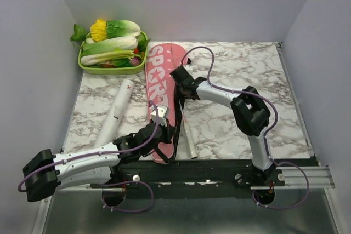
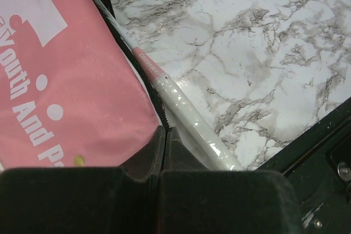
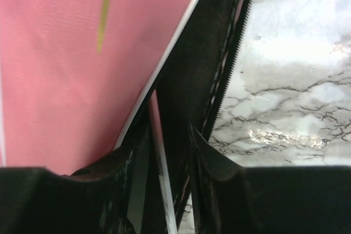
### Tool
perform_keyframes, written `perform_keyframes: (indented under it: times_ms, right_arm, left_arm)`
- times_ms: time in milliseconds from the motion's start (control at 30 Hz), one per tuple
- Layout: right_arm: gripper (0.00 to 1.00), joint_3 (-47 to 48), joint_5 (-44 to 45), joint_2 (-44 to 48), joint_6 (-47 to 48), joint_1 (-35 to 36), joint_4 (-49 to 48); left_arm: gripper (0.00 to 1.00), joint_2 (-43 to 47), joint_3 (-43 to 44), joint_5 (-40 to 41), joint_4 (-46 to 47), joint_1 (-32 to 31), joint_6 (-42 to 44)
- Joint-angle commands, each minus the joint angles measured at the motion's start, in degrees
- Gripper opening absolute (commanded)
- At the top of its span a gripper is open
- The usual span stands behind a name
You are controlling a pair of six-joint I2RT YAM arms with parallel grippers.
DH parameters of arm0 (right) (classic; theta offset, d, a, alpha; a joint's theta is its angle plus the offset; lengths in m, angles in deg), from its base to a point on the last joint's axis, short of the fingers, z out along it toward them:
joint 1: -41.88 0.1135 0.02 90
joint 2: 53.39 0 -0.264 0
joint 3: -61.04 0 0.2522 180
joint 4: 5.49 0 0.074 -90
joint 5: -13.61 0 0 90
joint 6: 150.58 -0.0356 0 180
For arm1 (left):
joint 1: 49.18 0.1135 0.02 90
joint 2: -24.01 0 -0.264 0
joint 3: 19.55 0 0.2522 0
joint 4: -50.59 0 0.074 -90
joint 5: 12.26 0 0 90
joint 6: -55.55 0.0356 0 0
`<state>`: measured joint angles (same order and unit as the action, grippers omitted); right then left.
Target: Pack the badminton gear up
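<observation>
The long pink cover (image 1: pixel 162 75) with white lettering lies lengthwise in the middle of the table. Its right edge is unzipped and shows black lining (image 3: pixel 197 64). A racket's white-wrapped handle (image 2: pixel 189 121) sticks out of the cover's open right edge onto the marble. My left gripper (image 1: pixel 163 134) is at the cover's near end, shut (image 2: pixel 164 131) on the cover's zipper edge. My right gripper (image 1: pixel 180 78) is at the cover's open right edge. Its jaws stand apart (image 3: pixel 170 141), with a thin pink-white racket shaft (image 3: pixel 158 130) and black lining between them. A long white tube (image 1: pixel 117 112) lies to the left of the cover.
A green tray (image 1: pixel 112 71) of leafy vegetables stands at the back left, touching the cover's far end. Grey walls close in the table on three sides. A black rail (image 1: pixel 219 169) runs along the near edge.
</observation>
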<state>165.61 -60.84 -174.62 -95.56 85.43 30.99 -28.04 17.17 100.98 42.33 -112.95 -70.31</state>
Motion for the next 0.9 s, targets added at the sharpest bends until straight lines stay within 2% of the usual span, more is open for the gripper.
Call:
perform_keyframes:
  times_ms: [0, 333, 500, 667, 867]
  right_arm:
    - [0.49, -5.3, 0.3, 2.9, -1.1, -0.2, -6.0]
    - [0.58, -21.1, -3.2, 22.1, -0.9, -0.1, -3.8]
    - [0.60, -29.1, -11.5, 29.5, 0.5, 0.3, -0.9]
    - [0.61, -36.4, -15.3, 35.4, 1.5, 2.7, 2.1]
    - [0.65, -46.7, -20.9, 42.6, -1.0, 6.2, -1.4]
  left_arm:
    - [0.00, 0.5, 0.3, -2.9, 5.2, -0.3, -1.2]
    - [0.00, 5.0, -1.4, 0.7, 1.8, -0.3, 0.1]
    - [0.00, 7.0, -2.2, 1.8, 0.6, -0.2, 0.1]
    - [0.00, 7.3, -2.0, 1.9, -0.1, -0.1, 0.5]
    - [0.00, 6.9, -2.2, 1.5, 1.0, -0.2, 0.3]
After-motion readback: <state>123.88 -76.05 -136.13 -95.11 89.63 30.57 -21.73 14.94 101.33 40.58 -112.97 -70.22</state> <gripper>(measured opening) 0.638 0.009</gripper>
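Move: The racket's grip, sticking out beside the lower end of the bag, is about 22 cm back and 5 cm to the right of the right hand, 2 cm lower. The racket's shaft runs down between that hand's parted fingers, its middle some 3 cm back and 1 cm right. The bag's pink front is centred about 8 cm left and 1 cm back. From the left hand, the grip lies roughly 6 cm right, 2 cm back and 3 cm below. Backing out of the bag's open side, the right hand leaves the shaft and draws back about 18 cm and some 8 cm to its right, first dipping a little, then arching up and sinking again over the racket's grip. Its fingers open further and end on either side above the grip, the hand turning slightly counter-clockwise. The left hand keeps its shut fingers at the bag's lower zip edge. ##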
